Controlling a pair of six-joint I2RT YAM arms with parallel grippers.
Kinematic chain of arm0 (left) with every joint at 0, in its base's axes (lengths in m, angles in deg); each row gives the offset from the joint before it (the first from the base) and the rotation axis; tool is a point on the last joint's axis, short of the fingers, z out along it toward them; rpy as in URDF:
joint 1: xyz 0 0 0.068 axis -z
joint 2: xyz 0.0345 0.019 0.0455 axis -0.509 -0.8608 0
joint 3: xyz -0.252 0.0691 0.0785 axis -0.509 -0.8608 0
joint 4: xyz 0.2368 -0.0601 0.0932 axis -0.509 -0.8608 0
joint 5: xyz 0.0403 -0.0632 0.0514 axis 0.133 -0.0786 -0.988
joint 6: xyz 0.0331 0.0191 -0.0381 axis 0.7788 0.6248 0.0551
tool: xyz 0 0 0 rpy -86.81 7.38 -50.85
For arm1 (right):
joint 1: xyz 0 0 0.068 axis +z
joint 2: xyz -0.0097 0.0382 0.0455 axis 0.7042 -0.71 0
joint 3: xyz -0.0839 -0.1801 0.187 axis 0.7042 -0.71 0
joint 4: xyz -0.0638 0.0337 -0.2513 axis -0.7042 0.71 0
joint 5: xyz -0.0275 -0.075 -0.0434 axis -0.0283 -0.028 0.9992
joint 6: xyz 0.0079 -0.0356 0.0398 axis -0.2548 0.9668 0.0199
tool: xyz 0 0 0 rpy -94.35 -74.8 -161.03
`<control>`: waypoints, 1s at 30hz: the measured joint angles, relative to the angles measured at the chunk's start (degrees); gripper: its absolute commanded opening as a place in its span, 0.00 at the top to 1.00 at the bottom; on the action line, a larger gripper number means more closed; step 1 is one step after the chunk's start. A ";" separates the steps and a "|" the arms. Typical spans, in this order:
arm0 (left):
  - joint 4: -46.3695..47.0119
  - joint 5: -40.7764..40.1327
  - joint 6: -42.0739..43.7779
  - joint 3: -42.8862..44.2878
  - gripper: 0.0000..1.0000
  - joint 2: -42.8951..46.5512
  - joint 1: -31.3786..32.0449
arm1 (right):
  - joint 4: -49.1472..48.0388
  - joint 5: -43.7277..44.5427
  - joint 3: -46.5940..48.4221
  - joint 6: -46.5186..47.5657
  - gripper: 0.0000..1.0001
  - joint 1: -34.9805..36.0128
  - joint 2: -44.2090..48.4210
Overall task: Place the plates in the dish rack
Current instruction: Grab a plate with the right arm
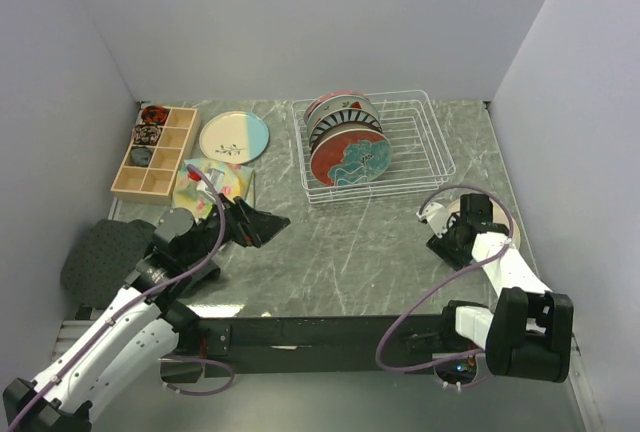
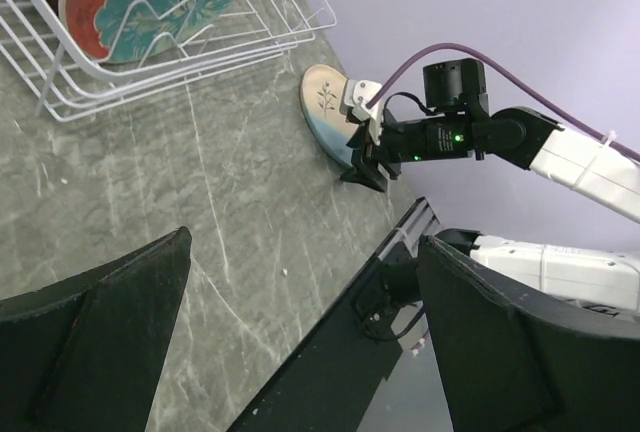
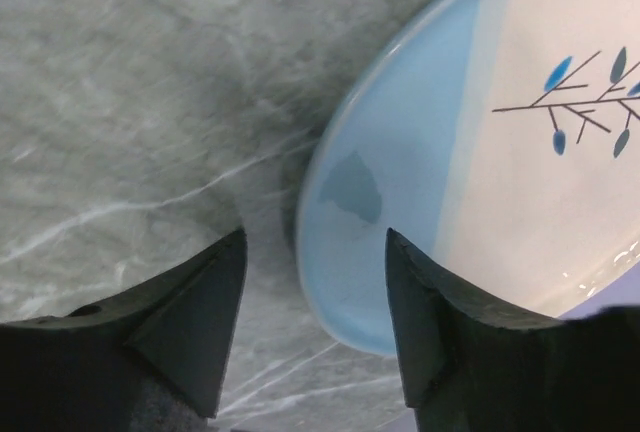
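The white wire dish rack [image 1: 405, 152] stands at the back and holds several upright plates, a red floral one [image 1: 350, 160] in front. It also shows in the left wrist view [image 2: 210, 52]. A cream-and-blue plate [image 1: 233, 137] lies flat at the back left. A second cream-and-blue plate [image 1: 457, 216] lies at the right under my right gripper [image 1: 442, 229]. In the right wrist view the open jaws [image 3: 315, 267] stand over this plate's blue rim [image 3: 400, 182], apart from it. My left gripper [image 1: 265, 222] is open and empty over the table's left middle.
A wooden compartmented box [image 1: 155, 150] stands at the back left. A floral cloth [image 1: 213, 184] lies beside it, under my left arm. A dark grey mat [image 1: 100, 252] lies at the left edge. Walls close in on three sides.
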 measured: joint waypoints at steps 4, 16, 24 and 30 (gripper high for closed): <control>2.05 0.24 -2.56 -3.06 0.01 0.33 -0.02 | -1.62 0.76 0.39 -0.07 0.56 0.28 -2.08; 13.49 1.95 -13.46 -14.86 0.01 0.31 0.00 | -0.79 5.09 2.91 -1.42 1.00 5.46 -5.99; 21.97 1.29 -21.18 -19.65 0.01 -5.53 2.93 | 8.83 -1.92 3.32 -3.85 1.00 14.14 0.33; 24.52 -5.03 -25.53 -18.91 0.00 -15.12 12.24 | 15.96 -7.76 6.51 -5.22 1.00 20.57 3.15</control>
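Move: The last plate, cream and blue, lies flat with its middle about 11 cm ahead of my right hand and 8 cm to its right, roughly 1 cm lower; its near blue rim is already between my open fingertips. The dish rack's middle is some 44 cm ahead and 29 cm left, the red-and-teal plate in it around 37 cm ahead and 39 cm left, both higher. From my left hand the cream plate is roughly 80 cm right, 13 cm ahead and 24 cm below. I ease my right hand about 1 cm forward onto the rim and shut the fingers, pinching the plate's blue near edge, then carry it about 10 cm left, coming back some 4 cm and rising about 3 cm while the wrist turns counter-clockwise. Meanwhile my empty, open left hand sinks about 12 cm over the bare counter, tipping down, and lastly drifts back and right. ##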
